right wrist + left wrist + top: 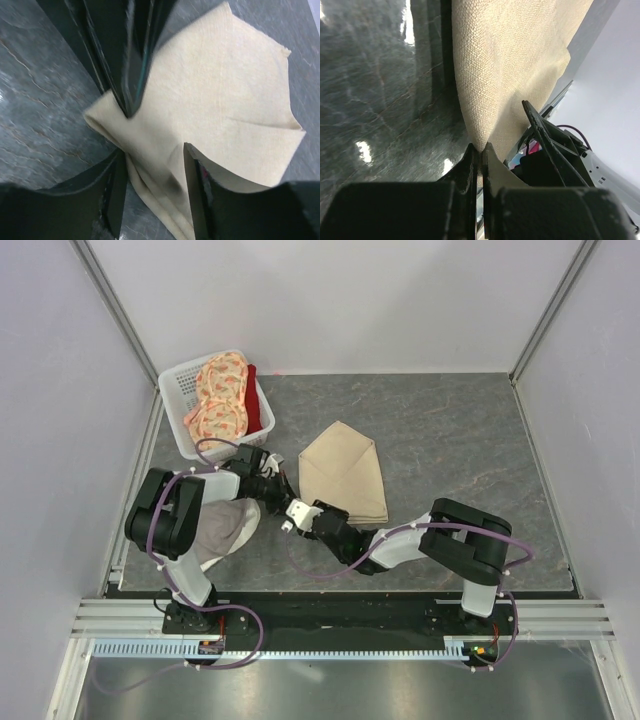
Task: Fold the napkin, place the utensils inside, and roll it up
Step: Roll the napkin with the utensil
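Note:
The beige napkin (345, 472) lies folded on the grey table, roughly a five-sided shape with its point toward the back. My left gripper (283, 478) is shut on the napkin's left corner, and the cloth (505, 60) rises out of the pinched jaws (481, 150). My right gripper (298, 512) is open, its fingers astride the napkin's near-left folded edge (150, 150) without pinching it. In the right wrist view the left gripper's fingers (125, 65) show clamped on the same corner. The fork is out of view.
A white basket (176, 375) holding an orange floral cloth (222, 395) and something red stands at the back left. A grey-and-white cloth (225, 530) lies under the left arm. White walls surround the table.

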Available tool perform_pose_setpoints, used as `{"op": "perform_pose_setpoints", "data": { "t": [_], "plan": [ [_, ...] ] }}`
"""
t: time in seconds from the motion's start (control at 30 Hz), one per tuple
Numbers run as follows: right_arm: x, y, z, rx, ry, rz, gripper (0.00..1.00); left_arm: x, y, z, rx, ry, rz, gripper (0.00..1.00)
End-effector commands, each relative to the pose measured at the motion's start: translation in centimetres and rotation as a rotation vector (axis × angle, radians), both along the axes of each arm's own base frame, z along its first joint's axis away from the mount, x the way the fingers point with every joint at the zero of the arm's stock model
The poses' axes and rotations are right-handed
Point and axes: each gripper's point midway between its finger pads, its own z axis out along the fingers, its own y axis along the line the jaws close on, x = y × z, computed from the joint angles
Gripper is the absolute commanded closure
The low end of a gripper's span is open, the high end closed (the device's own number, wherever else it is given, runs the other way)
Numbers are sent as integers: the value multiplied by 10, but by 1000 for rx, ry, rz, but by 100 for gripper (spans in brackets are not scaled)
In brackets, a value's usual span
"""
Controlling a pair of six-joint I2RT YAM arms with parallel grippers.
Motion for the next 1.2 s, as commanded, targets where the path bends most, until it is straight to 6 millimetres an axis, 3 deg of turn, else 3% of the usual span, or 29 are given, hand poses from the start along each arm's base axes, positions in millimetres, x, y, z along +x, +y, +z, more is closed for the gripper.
{"op": "perform_pose_setpoints", "data": {
  "t": [0.0, 0.2, 0.53, 0.6, 0.67, 0.7, 0.73, 0.8, 0.93, 1.0, 1.17],
  "plan": [
    [1, -27, 4, -42, -32, -77, 47, 6, 7, 13, -33, -35, -16, 98],
    [-5, -52, -5, -78, -29, -119, 55, 9, 11, 15, -39, -41, -7, 98],
    [-17, -34, -19, -163, 54, 31, 87, 11, 14, 15, -18, -74, -17, 98],
    [-17, -27, -17, -154, 91, 54, 93, 12, 15, 16, -4, -90, -18, 92],
    [-26, -27, -27, -195, 180, 96, 94, 13, 17, 21, 5, -117, -17, 79],
    [-21, -20, -21, -176, 201, 90, 94, 15, 19, 21, 22, -125, -11, 74],
    [-27, -23, -28, -206, 249, 106, 95, 16, 19, 23, 27, -139, -10, 64],
    [-27, -19, -22, -197, 271, 114, 100, 17, 20, 29, 37, -161, -9, 55],
    [-37, -22, -21, -218, 380, 130, 100, 16, 21, 46, 29, -200, -11, 34],
    [-38, -16, -15, -197, 426, 148, 100, 19, 28, 51, 81, -249, 8, 29],
    [-50, -16, -10, -175, 548, 162, 100, 8, 46, 40, 181, -254, 68, 24]
  ]
}}
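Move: The left fingers already pinch the napkin's near-left corner. The part of the folded near edge that the right hand will shut on lies about 4 cm to its right, 1 cm back and 1 cm below, and some 9 cm to the left hand's right, about 1 cm back and 1 cm lower. The pinched corner is about 5 cm left of the right hand and 1 cm ahead; the grey cloth lies some 16 cm left of the left hand and 5 cm back. The right hand, half open astride the napkin's near edge, slides about 4 cm to the right along it while sinking slightly and closing, pinches the folded edge, then draws it back and left by some 2 cm each way, tipping its fingers down about 20 degrees. The left hand keeps its pinch with only a slight drift left until the right has shut, then opens wide, lets go of the corner and lifts some 4 cm, easing a little farther left. ##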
